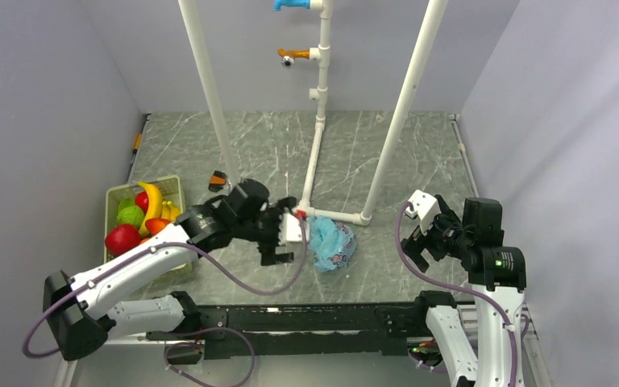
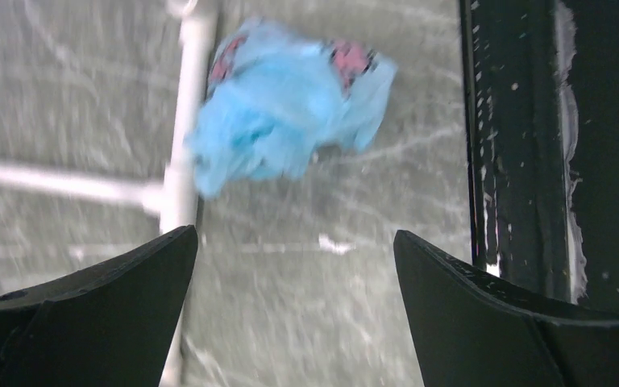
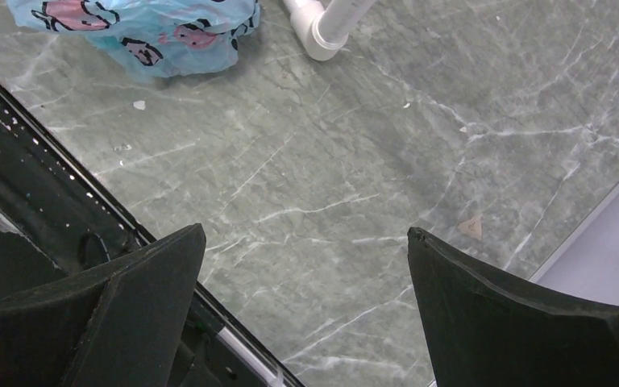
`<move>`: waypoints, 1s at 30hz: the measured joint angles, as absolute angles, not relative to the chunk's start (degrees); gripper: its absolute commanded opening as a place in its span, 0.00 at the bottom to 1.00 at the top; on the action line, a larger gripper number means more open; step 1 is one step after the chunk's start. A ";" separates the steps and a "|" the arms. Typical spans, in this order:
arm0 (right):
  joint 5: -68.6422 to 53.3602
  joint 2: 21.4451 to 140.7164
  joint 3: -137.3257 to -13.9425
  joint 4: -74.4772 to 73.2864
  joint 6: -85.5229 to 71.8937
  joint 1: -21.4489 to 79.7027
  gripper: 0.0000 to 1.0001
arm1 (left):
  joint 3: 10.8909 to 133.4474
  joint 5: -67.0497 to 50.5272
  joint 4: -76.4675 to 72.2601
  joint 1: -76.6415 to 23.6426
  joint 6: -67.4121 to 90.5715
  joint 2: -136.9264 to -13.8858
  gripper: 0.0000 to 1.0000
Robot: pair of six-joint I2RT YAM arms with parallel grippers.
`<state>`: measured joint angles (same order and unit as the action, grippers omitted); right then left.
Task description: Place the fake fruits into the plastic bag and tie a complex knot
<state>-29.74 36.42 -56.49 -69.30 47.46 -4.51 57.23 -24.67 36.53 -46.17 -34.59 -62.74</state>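
Note:
The light-blue plastic bag [image 1: 332,243] lies crumpled on the table beside the white pipe foot; it also shows blurred in the left wrist view [image 2: 290,101] and at the top left of the right wrist view [image 3: 141,31]. The fake fruits [image 1: 139,216], a banana, red, green and orange pieces, sit in a green basket [image 1: 174,187] at the left. My left gripper [image 1: 278,234] is open and empty, just left of the bag. My right gripper [image 1: 421,246] is open and empty, well to the right of the bag. No knot shows.
A white PVC pipe frame [image 1: 314,161] stands at the table's middle, its foot [image 1: 346,216] next to the bag. A black rail [image 1: 306,316] runs along the near edge. Grey walls close in on both sides. A small orange-black object [image 1: 218,181] lies behind the left arm.

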 measured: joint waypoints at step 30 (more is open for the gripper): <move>-48.47 40.88 -55.70 -67.61 47.92 -3.51 0.98 | 61.87 -38.57 18.59 -43.81 -14.92 -79.07 0.00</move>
<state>-48.47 40.88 -55.70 -67.61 47.92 -3.51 61.87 -38.57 18.59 -43.81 -14.92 -79.07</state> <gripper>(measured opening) 0.989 0.012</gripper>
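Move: The blue plastic bag lies about 12 cm to the left hand's right, nearly level with it fore and aft, and some 12 cm below. The white pipe elbow is about 7 cm to the right of the bag and 6 cm farther out; the pipe tee is about 6 cm left of the bag and 7 cm farther out. From the right hand the bag lies roughly 17 cm to the left, 1 cm ahead and 13 cm below. Left hand swoops about 11 cm right and down, pinches the bag, lifts about 12 cm; right hand nears leftward. ##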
